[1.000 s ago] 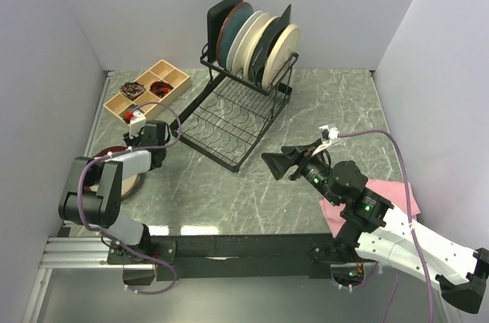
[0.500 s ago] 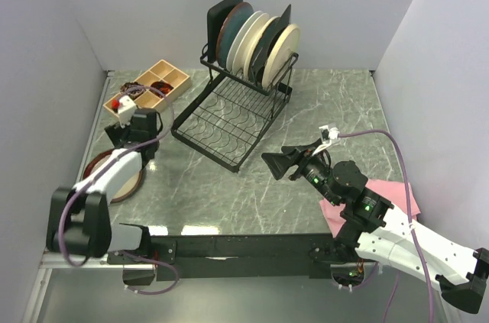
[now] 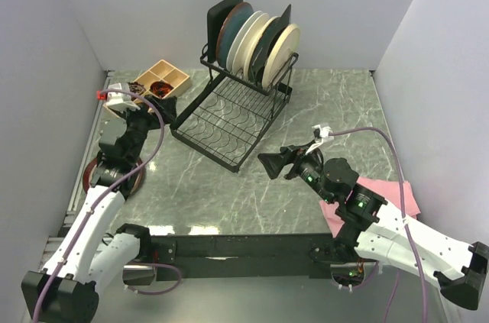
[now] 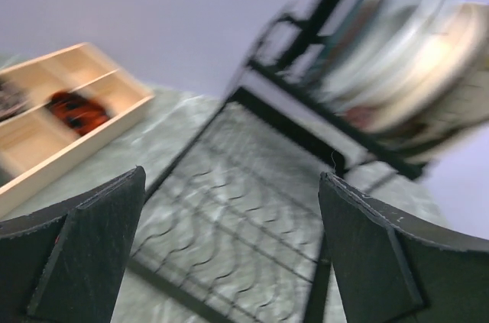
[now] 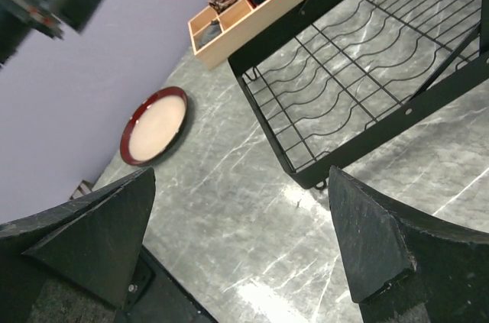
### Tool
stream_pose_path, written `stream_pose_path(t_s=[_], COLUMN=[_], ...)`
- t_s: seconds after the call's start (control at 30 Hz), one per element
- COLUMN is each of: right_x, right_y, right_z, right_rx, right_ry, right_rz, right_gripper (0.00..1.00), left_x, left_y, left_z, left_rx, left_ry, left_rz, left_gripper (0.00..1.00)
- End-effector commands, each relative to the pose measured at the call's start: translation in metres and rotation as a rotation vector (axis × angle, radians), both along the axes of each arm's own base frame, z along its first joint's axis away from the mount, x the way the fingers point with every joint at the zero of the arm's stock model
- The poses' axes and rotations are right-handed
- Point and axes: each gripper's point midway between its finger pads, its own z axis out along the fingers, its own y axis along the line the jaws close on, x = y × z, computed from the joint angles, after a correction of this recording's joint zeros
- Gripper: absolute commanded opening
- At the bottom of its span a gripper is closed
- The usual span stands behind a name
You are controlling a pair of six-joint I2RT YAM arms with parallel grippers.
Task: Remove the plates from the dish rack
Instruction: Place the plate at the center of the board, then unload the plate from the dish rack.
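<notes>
The black wire dish rack (image 3: 233, 105) stands at the back centre, with several plates (image 3: 256, 40) upright in its slotted upper frame. A brown-rimmed tan plate (image 3: 131, 180) lies flat on the table at the left, partly under my left arm. My left gripper (image 3: 151, 118) hovers open and empty above that side, facing the rack's lower grid (image 4: 252, 216); the plates (image 4: 405, 56) show blurred beyond. My right gripper (image 3: 269, 164) is open and empty in front of the rack. In the right wrist view the gripper (image 5: 241, 172) looks over the tan plate (image 5: 155, 126) and the rack's grid (image 5: 359, 71).
A wooden compartment tray (image 3: 149, 88) with small items sits left of the rack. A pink folded cloth (image 3: 391, 195) lies under my right arm at the near right. White walls enclose the table on three sides.
My left gripper opened, let go of the tan plate on the table, then rose and turned toward the rack. My right gripper shifted slightly left and opened a little wider.
</notes>
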Motion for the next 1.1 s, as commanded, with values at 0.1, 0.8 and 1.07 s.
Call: stream_pose_path(t_s=[0.1,0.8,1.07], right_x=[0.001,0.004,0.005], right_y=[0.01,0.001,0.001], right_z=[0.026,0.027,0.027], right_rx=[0.016,-0.012,-0.021], right_ry=[-0.047,-0.078,-0.081], right_rz=[0.027,-0.01,-0.013], right_gripper=[1.0,0.96,0.96], left_x=[0.011,0.147,0.179], left_y=[-0.041,-0.119,-0.125], left_z=[0.053,0.115,0.115], left_rx=[-0.009,0.082,0.092], left_ry=[-0.158,-0.183,-0.214], left_rz=[-0.218,-0.804,-0.831], left_gripper=[0.99,0.53,0.53])
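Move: The black square plate, first in the upper rack, stands about 25 cm ahead of the left hand, 20 cm to its right and 10 cm higher. The blue plate with the brown rim is next to it, some 4 cm farther right and 1 cm nearer. About 28 cm below the hand, the wooden box lies 20 cm ahead and 9 cm left, the lower tray 13 cm ahead and 16 cm right. From the right hand, the black plate is roughly 38 cm ahead, 14 cm left and 15 cm up. Towards the black square plate's near edge the empty left hand swings forward some 19 cm, slanting right and climbing about 11 cm before it dips a few centimetres at the end. It turns clockwise by about 45 degrees to point at the plate, while the fingers close from wide to half open; the plate's edge ends up lined up with their gap, contact not clear. ##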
